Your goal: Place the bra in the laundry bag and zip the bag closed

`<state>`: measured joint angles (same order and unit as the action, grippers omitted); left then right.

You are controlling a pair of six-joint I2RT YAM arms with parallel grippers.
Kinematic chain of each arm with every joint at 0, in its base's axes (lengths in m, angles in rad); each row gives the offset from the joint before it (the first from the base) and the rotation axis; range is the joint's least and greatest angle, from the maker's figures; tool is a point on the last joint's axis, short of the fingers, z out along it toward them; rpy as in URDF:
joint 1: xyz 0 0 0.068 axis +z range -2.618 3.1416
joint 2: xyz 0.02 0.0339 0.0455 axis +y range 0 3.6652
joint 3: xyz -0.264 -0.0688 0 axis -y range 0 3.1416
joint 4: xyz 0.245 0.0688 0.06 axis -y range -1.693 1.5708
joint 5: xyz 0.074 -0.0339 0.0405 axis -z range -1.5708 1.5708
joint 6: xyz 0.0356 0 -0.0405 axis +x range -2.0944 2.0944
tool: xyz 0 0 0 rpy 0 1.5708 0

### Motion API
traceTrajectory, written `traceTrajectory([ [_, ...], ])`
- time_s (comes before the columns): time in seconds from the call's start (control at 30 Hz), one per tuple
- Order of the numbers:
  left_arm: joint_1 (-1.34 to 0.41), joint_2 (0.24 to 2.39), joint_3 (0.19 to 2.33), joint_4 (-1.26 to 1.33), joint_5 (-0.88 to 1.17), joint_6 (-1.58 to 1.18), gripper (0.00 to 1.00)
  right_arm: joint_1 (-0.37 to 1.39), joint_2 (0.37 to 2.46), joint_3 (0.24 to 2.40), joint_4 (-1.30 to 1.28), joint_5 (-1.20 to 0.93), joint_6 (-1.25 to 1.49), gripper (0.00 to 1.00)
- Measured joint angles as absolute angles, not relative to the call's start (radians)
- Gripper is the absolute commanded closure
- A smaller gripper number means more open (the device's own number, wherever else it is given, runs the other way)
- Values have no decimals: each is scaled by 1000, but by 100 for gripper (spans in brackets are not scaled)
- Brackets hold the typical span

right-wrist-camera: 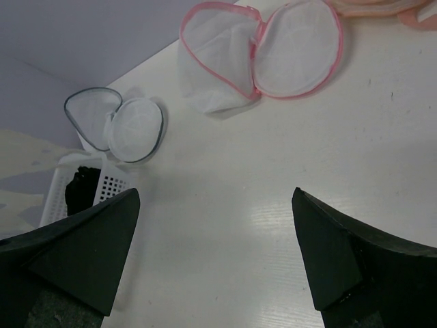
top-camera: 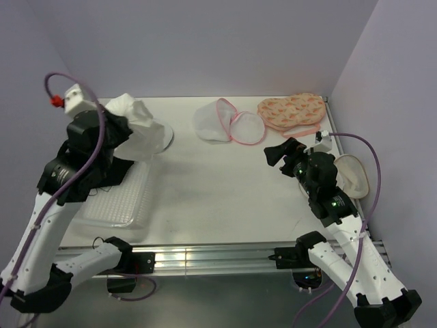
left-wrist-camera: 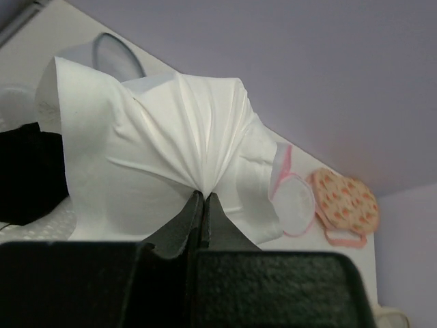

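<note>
The laundry bag (top-camera: 229, 123) lies open like a clamshell at the back middle of the table, white mesh with pink trim; it also shows in the wrist views (right-wrist-camera: 259, 55) (left-wrist-camera: 290, 201). The bra (right-wrist-camera: 80, 188) is a black bundle inside a perforated white basket (right-wrist-camera: 109, 183) at the left; its dark edge (left-wrist-camera: 27, 171) shows in the left wrist view. My left gripper (left-wrist-camera: 203, 197) is shut on a gathered white cloth (left-wrist-camera: 171, 137), held up over the basket (top-camera: 119, 205). My right gripper (right-wrist-camera: 215, 195) hangs open over bare table right of centre (top-camera: 276, 152).
A white mesh pouch with grey trim (right-wrist-camera: 116, 126) lies open at the back left, behind the cloth. An orange patterned pouch (top-camera: 290, 109) with a pink strap sits at the back right corner. A pale round pouch (top-camera: 351, 174) lies at the right edge.
</note>
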<state>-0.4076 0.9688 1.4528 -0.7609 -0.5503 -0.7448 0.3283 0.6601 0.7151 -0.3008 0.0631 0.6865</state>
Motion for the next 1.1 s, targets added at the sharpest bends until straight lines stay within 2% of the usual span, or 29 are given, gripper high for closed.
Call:
traceTrajectory([
  [0.3,-865,1254,1625,-723,-659,-697,100,328,647,739,-326,92,677,0],
  [0.53,-976,1414,1620,-641,-570,-646,100,328,641,754,-346,120,660,0],
  [0.63,-982,1400,1494,-569,-517,-651,100,328,637,754,-356,126,654,0],
  [0.8,-990,1346,1097,-459,-415,-703,100,328,637,754,-363,126,646,0],
  [0.9,-1008,1353,884,-414,-358,-748,91,328,640,748,-358,123,640,0],
  [0.93,-1018,1360,830,-407,-342,-763,83,328,642,739,-352,119,637,0],
  [1.0,-1039,1374,759,-391,-318,-789,75,328,648,713,-344,114,634,0],
  [1.1,-1058,1386,746,-345,-305,-811,71,328,666,678,-334,111,630,0],
])
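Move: The left hand already grips the white bra; the clear table spot it is taken to lies about 22 cm right, 11 cm back and 37 cm below. The basket is 2 cm back, 7 cm left and 36 cm below; the pink-rimmed laundry bag some 21 cm ahead, 33 cm right and 37 cm below. From the right hand the spot is roughly 27 cm left, 9 cm back, 22 cm below. Left hand sweeps the held bra 25 cm right, then 35 down and back to the table, opening partway. ##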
